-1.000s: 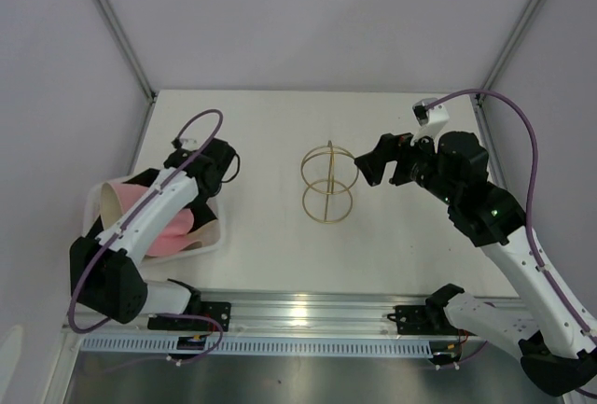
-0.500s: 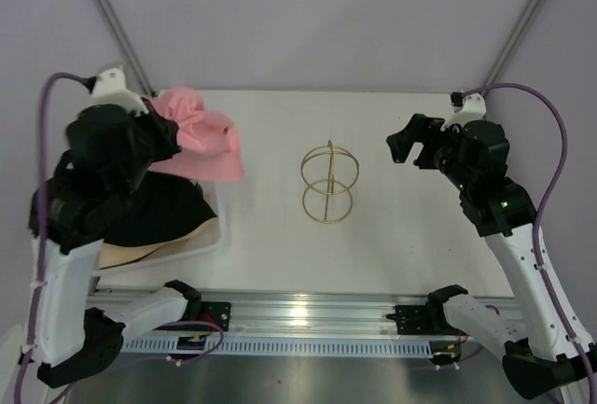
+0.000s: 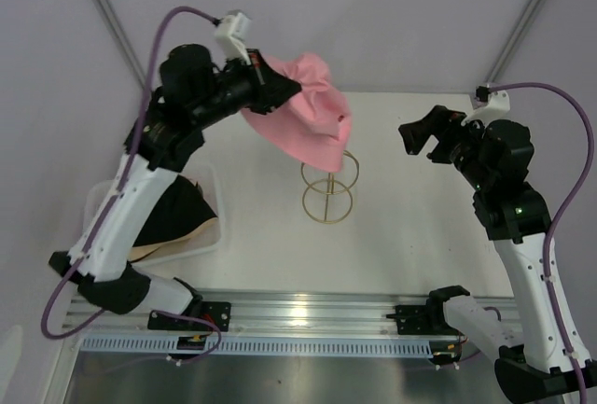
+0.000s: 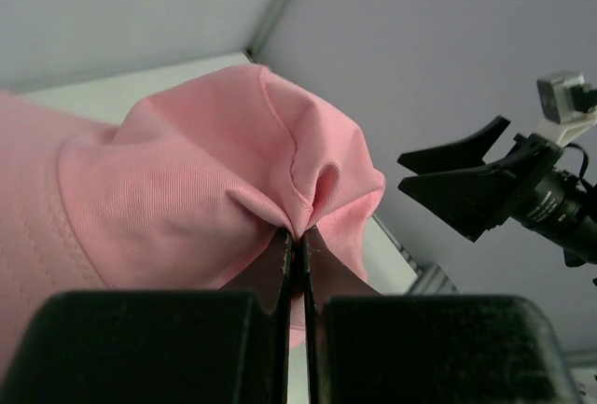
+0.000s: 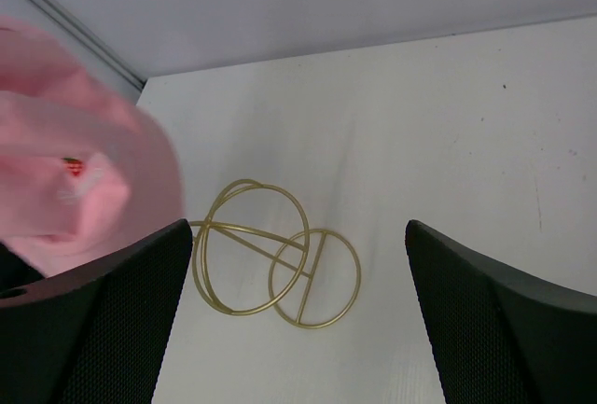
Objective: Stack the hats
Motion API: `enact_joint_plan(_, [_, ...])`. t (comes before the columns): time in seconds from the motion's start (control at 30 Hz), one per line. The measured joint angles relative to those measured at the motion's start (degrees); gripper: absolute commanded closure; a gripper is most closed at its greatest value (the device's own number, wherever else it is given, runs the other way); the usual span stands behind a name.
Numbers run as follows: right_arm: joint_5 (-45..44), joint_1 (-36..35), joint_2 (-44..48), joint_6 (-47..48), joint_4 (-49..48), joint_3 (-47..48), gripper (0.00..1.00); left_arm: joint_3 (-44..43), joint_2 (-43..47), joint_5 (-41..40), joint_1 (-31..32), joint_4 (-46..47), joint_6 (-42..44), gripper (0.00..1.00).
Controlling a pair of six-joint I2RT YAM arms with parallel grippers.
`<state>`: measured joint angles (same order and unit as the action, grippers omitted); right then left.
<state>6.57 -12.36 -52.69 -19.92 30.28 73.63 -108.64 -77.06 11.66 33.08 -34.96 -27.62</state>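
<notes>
My left gripper (image 3: 272, 87) is shut on a pinch of the pink hat (image 3: 308, 115), which hangs in the air above and just left of the gold wire stand (image 3: 327, 185). In the left wrist view the closed fingertips (image 4: 300, 236) bite a fold of the pink hat (image 4: 205, 180). A black hat (image 3: 173, 208) lies on a beige hat (image 3: 154, 247) in the white basket (image 3: 216, 227) at the left. My right gripper (image 3: 427, 133) is open and empty, raised at the right of the stand (image 5: 270, 259); the pink hat (image 5: 75, 189) shows at that view's left.
The white table (image 3: 410, 236) carries the gold wire stand in its middle and the basket at its left edge. Grey walls with metal frame posts (image 3: 112, 21) close in the back and sides. A metal rail (image 3: 308, 315) runs along the near edge.
The left gripper closed on the pink hat in the basket, lifted it out and carried it up and right to above the stand. The right gripper drew back to the right.
</notes>
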Motion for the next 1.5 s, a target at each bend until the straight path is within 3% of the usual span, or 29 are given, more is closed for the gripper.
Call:
enact_joint_plan(0.2, [-1.6, 1.0, 2.9, -0.5, 2.3, 0.0, 0.01, 0.0, -10.3, 9.8, 4.6, 6.0, -3.0, 0.99])
enact_joint_plan(0.47, [-3.1, 1.5, 6.1, -1.0, 3.4, -0.2, 0.01, 2.5, -14.0, 16.6, 6.3, 15.5, -5.1, 0.99])
enact_joint_plan(0.63, [-2.5, 1.6, 5.7, -1.0, 3.7, -1.5, 0.01, 16.0, -11.4, 12.9, 6.3, 16.4, -4.2, 0.92])
enact_joint_plan(0.77, [0.4, 1.6, 4.7, -1.0, 2.7, -4.0, 0.01, 25.5, -8.6, 9.3, 5.0, 14.3, -3.6, 0.91])
enact_joint_plan(1.07, [5.2, 1.6, 1.0, -0.8, -0.7, -7.5, 0.0, 34.6, -0.6, 2.4, 0.9, 14.9, -6.7, 0.91])
enact_joint_plan(1.3, [5.9, -0.3, -1.0, 0.7, -2.5, -9.5, 0.01, 41.0, -1.2, 0.7, -2.5, 17.7, -11.9, 0.86])
enact_joint_plan(1.43, [5.7, -2.1, -2.2, 1.0, -3.9, -10.8, 0.01, 39.9, -3.8, 0.3, -2.8, 17.7, -13.0, 0.79])
enact_joint_plan(1.5, [5.7, -2.9, -3.3, 1.2, -4.8, -11.0, 0.0, 38.8, -5.0, 0.4, -2.8, 17.6, -12.8, 0.58])
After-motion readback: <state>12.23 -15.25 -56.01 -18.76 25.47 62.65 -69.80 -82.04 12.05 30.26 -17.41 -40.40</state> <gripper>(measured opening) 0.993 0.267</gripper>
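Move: The pink hat is in my left hand. The gold wire stand it goes to lies some 7 cm to that hand's right, roughly level with it in reach and about 35 cm below. The open tray sits about 30 cm to its left, 3 cm nearer me and 38 cm down, with the black hat in it about 28 cm to the left. From my right hand the stand is roughly 18 cm left and 24 cm below, neither ahead nor back. I swing the pink hat right about 12 cm over the wire stand, then sink my left hand, 26 cm in all, drifting back left and a little forward as the fingers tip down some 30 degrees. At the bottom the fingers start to loosen, still at the crown's folds. My right hand, wide open, eases back and right, then comes down and left towards the hat. ##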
